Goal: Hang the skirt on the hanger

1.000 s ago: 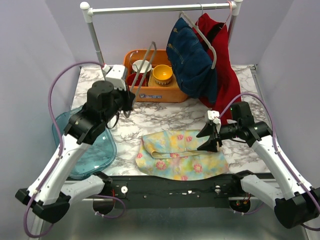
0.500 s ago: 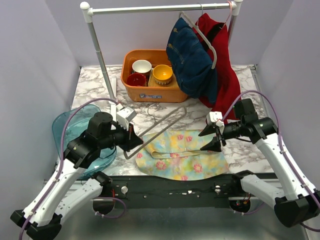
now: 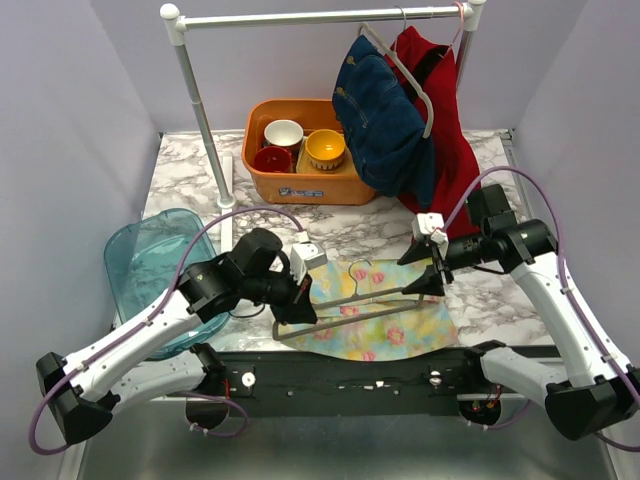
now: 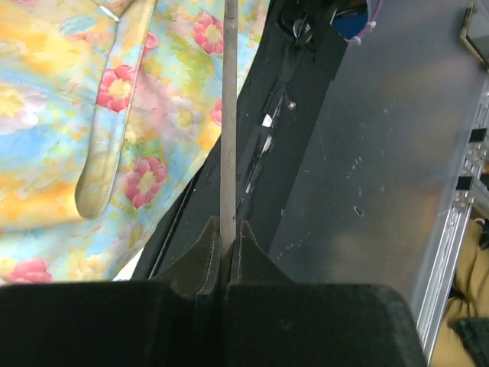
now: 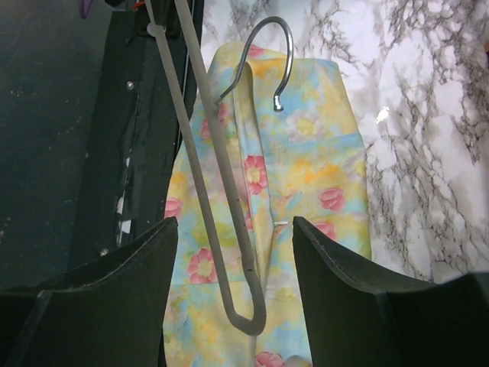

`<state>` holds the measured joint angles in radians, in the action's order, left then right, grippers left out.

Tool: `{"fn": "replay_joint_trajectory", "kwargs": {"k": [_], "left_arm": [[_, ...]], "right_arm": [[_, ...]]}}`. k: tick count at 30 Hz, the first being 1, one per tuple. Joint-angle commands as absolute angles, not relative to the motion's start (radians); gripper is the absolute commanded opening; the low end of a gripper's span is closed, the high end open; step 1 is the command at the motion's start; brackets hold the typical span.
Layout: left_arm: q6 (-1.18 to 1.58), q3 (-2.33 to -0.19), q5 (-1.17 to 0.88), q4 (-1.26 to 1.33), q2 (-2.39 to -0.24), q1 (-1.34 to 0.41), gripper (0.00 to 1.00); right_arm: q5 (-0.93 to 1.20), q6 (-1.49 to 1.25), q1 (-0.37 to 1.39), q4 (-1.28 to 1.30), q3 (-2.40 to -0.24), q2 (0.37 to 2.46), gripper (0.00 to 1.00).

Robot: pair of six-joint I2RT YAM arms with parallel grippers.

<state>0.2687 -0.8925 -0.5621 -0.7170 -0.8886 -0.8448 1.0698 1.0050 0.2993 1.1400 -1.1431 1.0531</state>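
Note:
The floral skirt (image 3: 375, 325) lies flat on the marble table near the front edge, also in the left wrist view (image 4: 92, 115) and right wrist view (image 5: 306, 176). A grey hanger (image 3: 365, 298) is held just above it, its metal hook (image 5: 271, 53) toward the back. My left gripper (image 3: 300, 305) is shut on the hanger's bar (image 4: 228, 115) at its left end. My right gripper (image 3: 432, 265) is open, its fingers (image 5: 340, 260) spread to either side of the hanger's right corner (image 5: 252, 313), not touching it.
An orange bin (image 3: 300, 188) with bowls stands at the back. A denim garment (image 3: 385, 120) and a red garment (image 3: 450, 140) hang from the rail (image 3: 320, 17). A teal tray (image 3: 155, 275) lies at the left. The rail's post (image 3: 205, 130) stands back left.
My left arm has carried the hanger down and to the right, from over the back left of the table to just above the skirt. My right gripper has risen slightly and stays open.

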Motion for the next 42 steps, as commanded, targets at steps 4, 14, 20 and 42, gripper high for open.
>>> {"fn": "replay_joint_trajectory", "kwargs": {"k": [4, 14, 20, 42], "left_arm": [[0.19, -0.957, -0.607, -0.667, -0.959, -0.891, 0.0], [0.169, -0.98, -0.591, -0.672, -0.983, -0.917, 0.0], [0.155, -0.986, -0.577, -0.666, -0.977, -0.917, 0.0], [0.259, -1.062, -0.175, -0.713, -0.799, -0.914, 0.8]], "right_arm": [[1.118, 1.124, 0.31, 1.269, -1.063, 1.118, 0.69], [1.14, 1.065, 0.324, 1.183, -0.976, 1.164, 0.63], [1.14, 1.029, 0.337, 1.146, -0.953, 1.184, 0.54], [1.161, 0.735, 0.411, 1.051, -1.042, 1.415, 0.01]]}}
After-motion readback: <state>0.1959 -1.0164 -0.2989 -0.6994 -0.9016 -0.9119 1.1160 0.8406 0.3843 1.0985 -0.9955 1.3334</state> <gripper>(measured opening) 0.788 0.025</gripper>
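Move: The right hand, empty and open, has the hanger's right-hand part about 7 cm below it, some 3 cm nearer the base and hardly to either side. The hanger's hook lies roughly 10 cm to this hand's left, 2 cm ahead and 7 cm lower; the flowered skirt lies about 7 cm left, 2 cm ahead and 20 cm below. For the left hand, already gripping the hanger, that right-hand part is around 18 cm right, 4 cm ahead and 2 cm lower. Down about 7 cm and some 3 cm back, its forward side rolling down nearly 20 degrees, the right hand brings its open fingers around the hanger's right-hand part and pinches it shut. The left hand first carries the hanger 2 cm right and holds; after the pinch it opens wide, lets go and backs off forward and up about 5 cm, while the right rolls further. ##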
